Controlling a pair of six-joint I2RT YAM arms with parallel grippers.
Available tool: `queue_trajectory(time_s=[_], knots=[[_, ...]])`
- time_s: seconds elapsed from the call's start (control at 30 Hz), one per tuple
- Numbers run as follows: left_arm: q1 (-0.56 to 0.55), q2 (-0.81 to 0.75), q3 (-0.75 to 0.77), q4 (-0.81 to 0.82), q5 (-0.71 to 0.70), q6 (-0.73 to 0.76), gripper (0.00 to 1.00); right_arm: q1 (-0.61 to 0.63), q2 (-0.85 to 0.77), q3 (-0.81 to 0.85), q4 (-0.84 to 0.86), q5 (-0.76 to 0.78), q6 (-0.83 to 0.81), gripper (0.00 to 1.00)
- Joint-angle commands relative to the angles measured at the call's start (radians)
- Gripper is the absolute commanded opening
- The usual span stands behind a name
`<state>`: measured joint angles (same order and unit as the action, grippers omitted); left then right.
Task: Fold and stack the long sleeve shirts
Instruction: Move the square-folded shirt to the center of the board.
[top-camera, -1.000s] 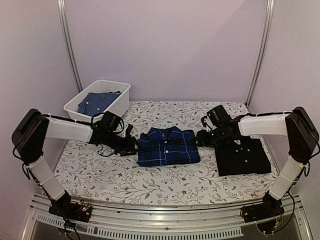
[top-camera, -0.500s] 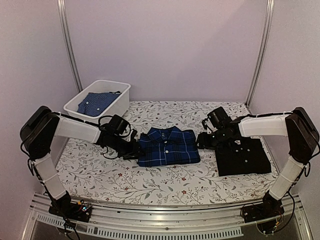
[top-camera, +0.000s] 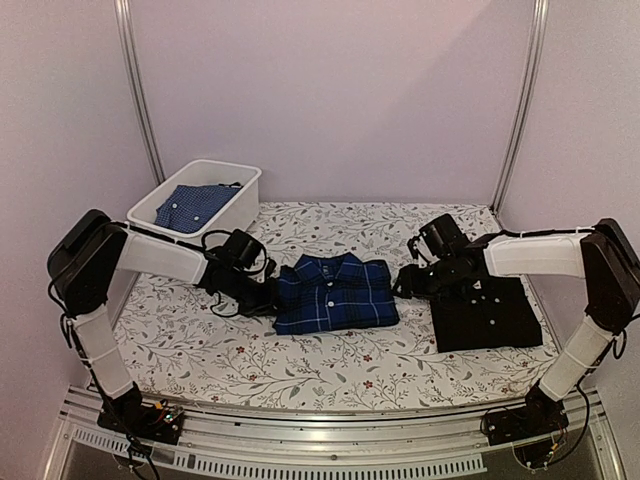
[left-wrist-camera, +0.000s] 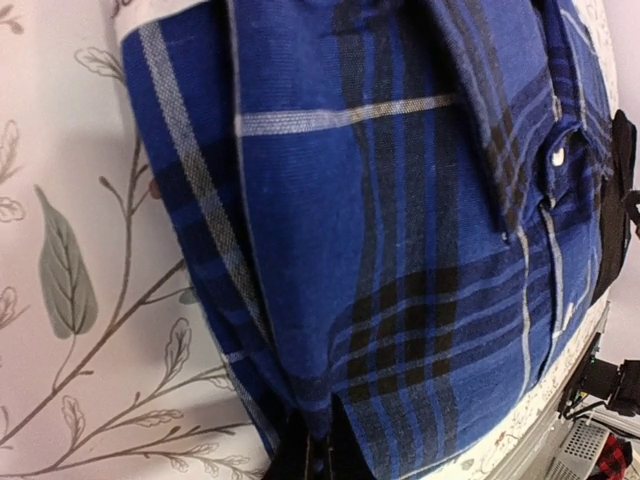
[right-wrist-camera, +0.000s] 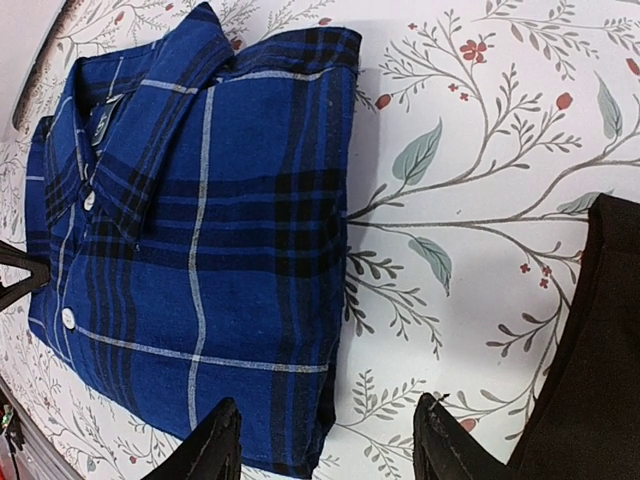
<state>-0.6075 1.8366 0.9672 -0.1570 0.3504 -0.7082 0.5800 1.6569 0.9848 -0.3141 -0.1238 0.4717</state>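
Note:
A folded navy-and-blue plaid shirt (top-camera: 335, 295) lies in the middle of the table, collar toward the back. My left gripper (top-camera: 272, 298) is at its left edge, shut on a pinch of the plaid cloth; in the left wrist view the plaid shirt (left-wrist-camera: 380, 220) fills the frame and runs down between the closed left gripper (left-wrist-camera: 325, 452). A folded black shirt (top-camera: 490, 312) lies to the right. My right gripper (top-camera: 400, 283) stands open between the two shirts. In the right wrist view the right gripper (right-wrist-camera: 328, 405) straddles the right edge of the plaid shirt (right-wrist-camera: 190, 230), with the black shirt (right-wrist-camera: 600, 380) beside it.
A white bin (top-camera: 245, 195) stands at the back left with a blue dotted garment (top-camera: 190, 205) inside. The table carries a floral cloth (top-camera: 330, 350). Two metal posts rise at the back corners.
My left arm has come down at the plaid shirt and its jaws have closed on the shirt's left edge. The right gripper has stayed open and hardly shifted.

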Motion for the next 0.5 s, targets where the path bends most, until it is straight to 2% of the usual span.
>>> queue_trajectory(time_s=[0.0, 0.3, 0.47], knots=[[0.043, -0.062, -0.013, -0.07, -0.074, 0.038, 0.0, -0.006, -0.054, -0.034, 0.002, 0.032, 0.002, 0.58], [0.196, -0.23, -0.128, -0.193, -0.152, 0.144, 0.0, -0.006, -0.14, -0.089, -0.066, 0.159, 0.03, 0.58], [0.24, -0.283, -0.165, -0.207, -0.126, 0.161, 0.0, -0.006, -0.151, -0.12, -0.127, 0.208, 0.065, 0.59]])
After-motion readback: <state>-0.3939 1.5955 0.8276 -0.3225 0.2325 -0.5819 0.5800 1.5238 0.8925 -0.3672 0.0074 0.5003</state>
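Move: My left hand already pinches the plaid shirt's left edge just above the board; the shirt's middle is about 14 cm to its right, level fore and aft. Bare board lies about 11 cm to its left, the white bin roughly 20 cm ahead and 20 cm left. My open right hand hovers with the plaid shirt's middle some 16 cm to its left and 5 cm below; the black shirt's middle is about 20 cm to its right and 5 cm back. Keeping the pinch on the plaid shirt's left edge, I drag it about 11 cm to my left across the board, quickly after a gentle start, rising only some 2 cm and rolling the wrist slightly, left side up. My right hand, still open and empty, draws away from that shirt, about 4 cm to the right and a little back, towards the black shirt. ##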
